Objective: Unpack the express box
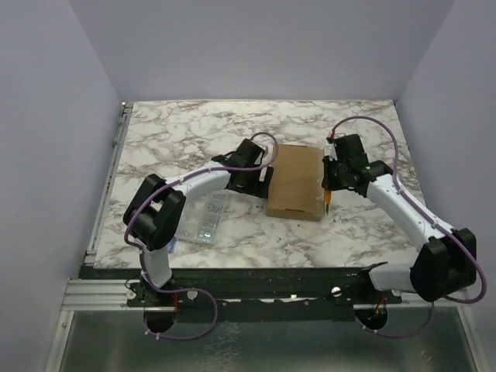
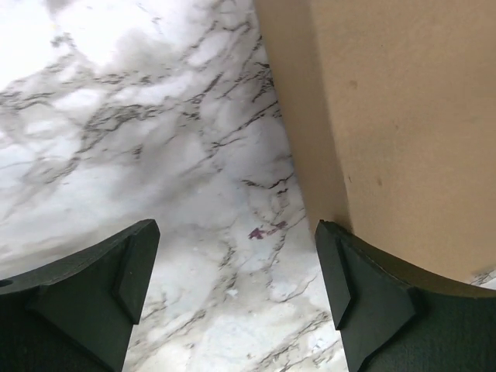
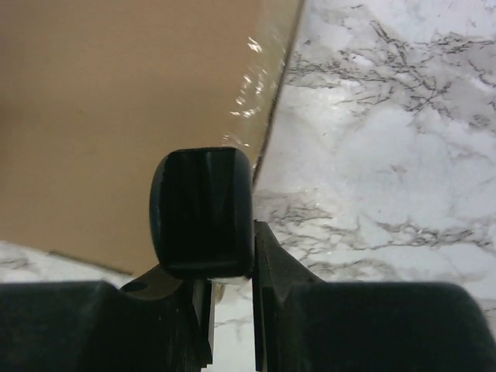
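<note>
The express box is a flat brown cardboard mailer lying shut in the middle of the marble table. My left gripper sits low at the box's left side, open, with only bare marble between its fingers. Its right finger is against the cardboard wall. My right gripper hovers at the box's right edge, shut on a black-handled tool. The tool's thin dark tip points toward the near edge. In the right wrist view the box top fills the upper left.
A clear plastic organizer case of small parts lies left of the box, near the left arm's elbow. Grey walls enclose the table on three sides. A metal rail runs along the near edge.
</note>
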Robot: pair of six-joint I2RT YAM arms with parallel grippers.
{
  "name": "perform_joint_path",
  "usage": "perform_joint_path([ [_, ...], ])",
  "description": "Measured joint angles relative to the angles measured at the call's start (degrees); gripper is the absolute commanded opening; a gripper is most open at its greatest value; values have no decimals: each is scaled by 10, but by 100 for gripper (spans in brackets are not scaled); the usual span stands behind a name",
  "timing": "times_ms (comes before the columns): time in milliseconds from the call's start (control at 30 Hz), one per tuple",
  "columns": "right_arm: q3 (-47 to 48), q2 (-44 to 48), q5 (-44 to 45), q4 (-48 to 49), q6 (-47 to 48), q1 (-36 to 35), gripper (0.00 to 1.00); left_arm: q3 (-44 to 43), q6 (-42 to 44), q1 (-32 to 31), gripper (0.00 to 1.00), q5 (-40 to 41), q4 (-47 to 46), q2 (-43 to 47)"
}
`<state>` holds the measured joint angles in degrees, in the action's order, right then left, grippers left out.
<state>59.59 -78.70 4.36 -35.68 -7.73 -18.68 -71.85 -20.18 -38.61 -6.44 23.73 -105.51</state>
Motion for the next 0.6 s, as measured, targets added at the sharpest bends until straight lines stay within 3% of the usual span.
perform_joint_path([
  [333, -62, 179, 82, 38, -90, -15, 0, -6, 63, -3, 89, 28, 23, 132],
  [600, -96, 201, 144, 137, -165, -15, 0, 152, 232, -141, 83, -12, -182, 265],
])
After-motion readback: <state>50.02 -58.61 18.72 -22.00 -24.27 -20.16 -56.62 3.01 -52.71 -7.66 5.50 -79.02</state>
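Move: The box lies flat with its middle about 8 cm right and 2 cm ahead of the empty left hand, whose right fingertip is at its left side. The clear parts case is some 17 cm left and 8 cm back from the left hand. From the right hand, which holds the knife, the box's middle is about 8 cm left, 2 cm ahead and 8 cm down; its taped edge runs just 2 cm to the left. The left fingertip comes away from the box's left side: open-fingered, the left hand rises about 13 cm, then swings back and right over the box's near end, turning clockwise some 30 degrees as its fingers tip outward. The right hand, still gripping the knife, lifts about 8 cm clear beside the taped edge, drifts slightly right and tilts the fingers forward. ##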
